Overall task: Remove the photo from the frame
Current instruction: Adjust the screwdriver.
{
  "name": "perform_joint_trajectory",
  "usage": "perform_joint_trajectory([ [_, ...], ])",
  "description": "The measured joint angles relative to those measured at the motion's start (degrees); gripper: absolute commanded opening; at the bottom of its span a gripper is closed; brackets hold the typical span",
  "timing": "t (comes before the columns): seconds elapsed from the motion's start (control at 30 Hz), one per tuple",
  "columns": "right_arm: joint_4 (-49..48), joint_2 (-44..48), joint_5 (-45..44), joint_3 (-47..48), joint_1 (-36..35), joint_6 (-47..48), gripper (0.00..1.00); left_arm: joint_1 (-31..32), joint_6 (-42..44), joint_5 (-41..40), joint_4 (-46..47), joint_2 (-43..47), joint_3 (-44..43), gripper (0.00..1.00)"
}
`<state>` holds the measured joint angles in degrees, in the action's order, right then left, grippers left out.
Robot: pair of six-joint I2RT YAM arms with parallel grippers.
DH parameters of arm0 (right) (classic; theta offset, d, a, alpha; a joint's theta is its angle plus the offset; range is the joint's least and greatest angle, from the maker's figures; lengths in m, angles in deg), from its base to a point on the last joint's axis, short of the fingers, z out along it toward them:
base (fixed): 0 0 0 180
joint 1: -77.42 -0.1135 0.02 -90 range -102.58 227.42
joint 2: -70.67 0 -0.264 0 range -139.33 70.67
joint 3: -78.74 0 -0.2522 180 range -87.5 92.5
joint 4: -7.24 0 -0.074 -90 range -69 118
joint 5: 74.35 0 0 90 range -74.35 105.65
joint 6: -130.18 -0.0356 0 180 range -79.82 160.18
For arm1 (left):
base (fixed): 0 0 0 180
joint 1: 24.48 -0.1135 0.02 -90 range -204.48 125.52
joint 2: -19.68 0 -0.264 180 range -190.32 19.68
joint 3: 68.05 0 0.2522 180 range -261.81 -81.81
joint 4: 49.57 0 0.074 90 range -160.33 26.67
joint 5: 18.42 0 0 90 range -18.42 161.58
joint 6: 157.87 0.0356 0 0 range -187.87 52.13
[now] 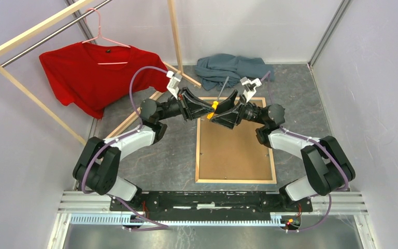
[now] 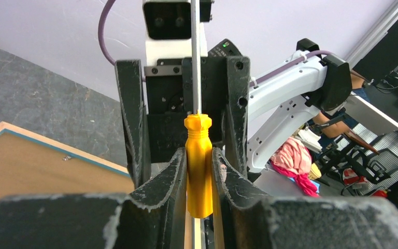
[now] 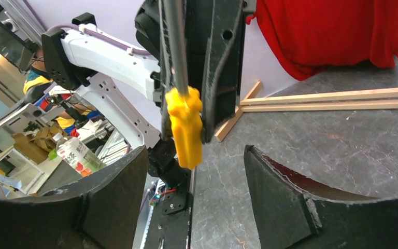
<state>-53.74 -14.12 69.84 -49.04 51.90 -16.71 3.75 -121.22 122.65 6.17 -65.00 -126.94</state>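
The frame (image 1: 236, 180) lies face down on the grey table, its pale wood edge around a plain brown backing board (image 1: 233, 150). One corner of the frame (image 2: 10, 130) shows in the left wrist view. The photo is hidden. Above the frame's far end my left gripper (image 1: 210, 110) (image 2: 199, 155) is shut on the yellow handle of a screwdriver (image 2: 198, 166) (image 1: 213, 107), metal shaft pointing away. My right gripper (image 1: 219, 115) (image 3: 196, 155) faces it, open, jaws either side of the screwdriver handle's end (image 3: 185, 127) without touching.
A red T-shirt (image 1: 96, 72) on a pink hanger hangs at the back left from a wooden clothes rack (image 1: 31, 93). A grey-blue cloth (image 1: 233, 67) is bunched behind the frame. Pale walls close in on both sides.
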Motion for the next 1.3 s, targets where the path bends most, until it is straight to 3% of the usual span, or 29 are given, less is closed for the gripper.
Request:
perform_joint_trajectory([
  [0.17, -2.29, -0.07, -0.48, 0.02, -0.26, -0.92, 0.66, 0.72, 0.02, -0.17, 0.44, -0.92, 0.81, 0.02],
  [0.4, -1.79, -0.24, -0.46, 0.02, -1.18, 0.59, 0.67, 1.18, 0.02, -1.05, 0.98, -1.99, 1.62, 0.02],
  [0.67, 10.27, -0.20, -0.44, 0.02, -3.32, 9.99, 0.68, 1.18, 0.04, -1.27, 1.11, -1.99, 1.86, 0.02],
  [0.87, 12.11, 0.22, -0.46, 0.02, -3.37, 10.95, 0.66, 1.73, 0.61, -0.96, 0.87, -1.99, 2.36, 0.02],
  [1.03, 12.66, 1.16, -0.46, 0.02, -3.37, 11.69, 0.54, 2.23, 1.40, -0.31, 0.59, -1.99, 2.38, 0.02],
  [1.3, 12.09, 1.57, 0.85, 0.00, -3.48, 12.00, 0.23, 2.12, 2.62, -0.31, -0.07, -1.95, 2.40, 0.02],
])
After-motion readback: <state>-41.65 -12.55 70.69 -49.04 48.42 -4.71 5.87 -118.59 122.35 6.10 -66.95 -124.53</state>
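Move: The screwdriver handle sits in the left hand's fingertips, practically at that hand's point, with the shaft slanting up and forward; from the open right hand it is about 3 cm to the left, level with it in height and reach. The picture frame lies face down some 28 cm below the right hand, its middle about 4 cm nearer and 10 cm right. The grey cloth lies roughly 28 cm farther out than the right hand and 8 cm to its right, on the table. Right hand eases some 3 cm down and left, then pinches the handle; left hand, still gripping, sinks too. ##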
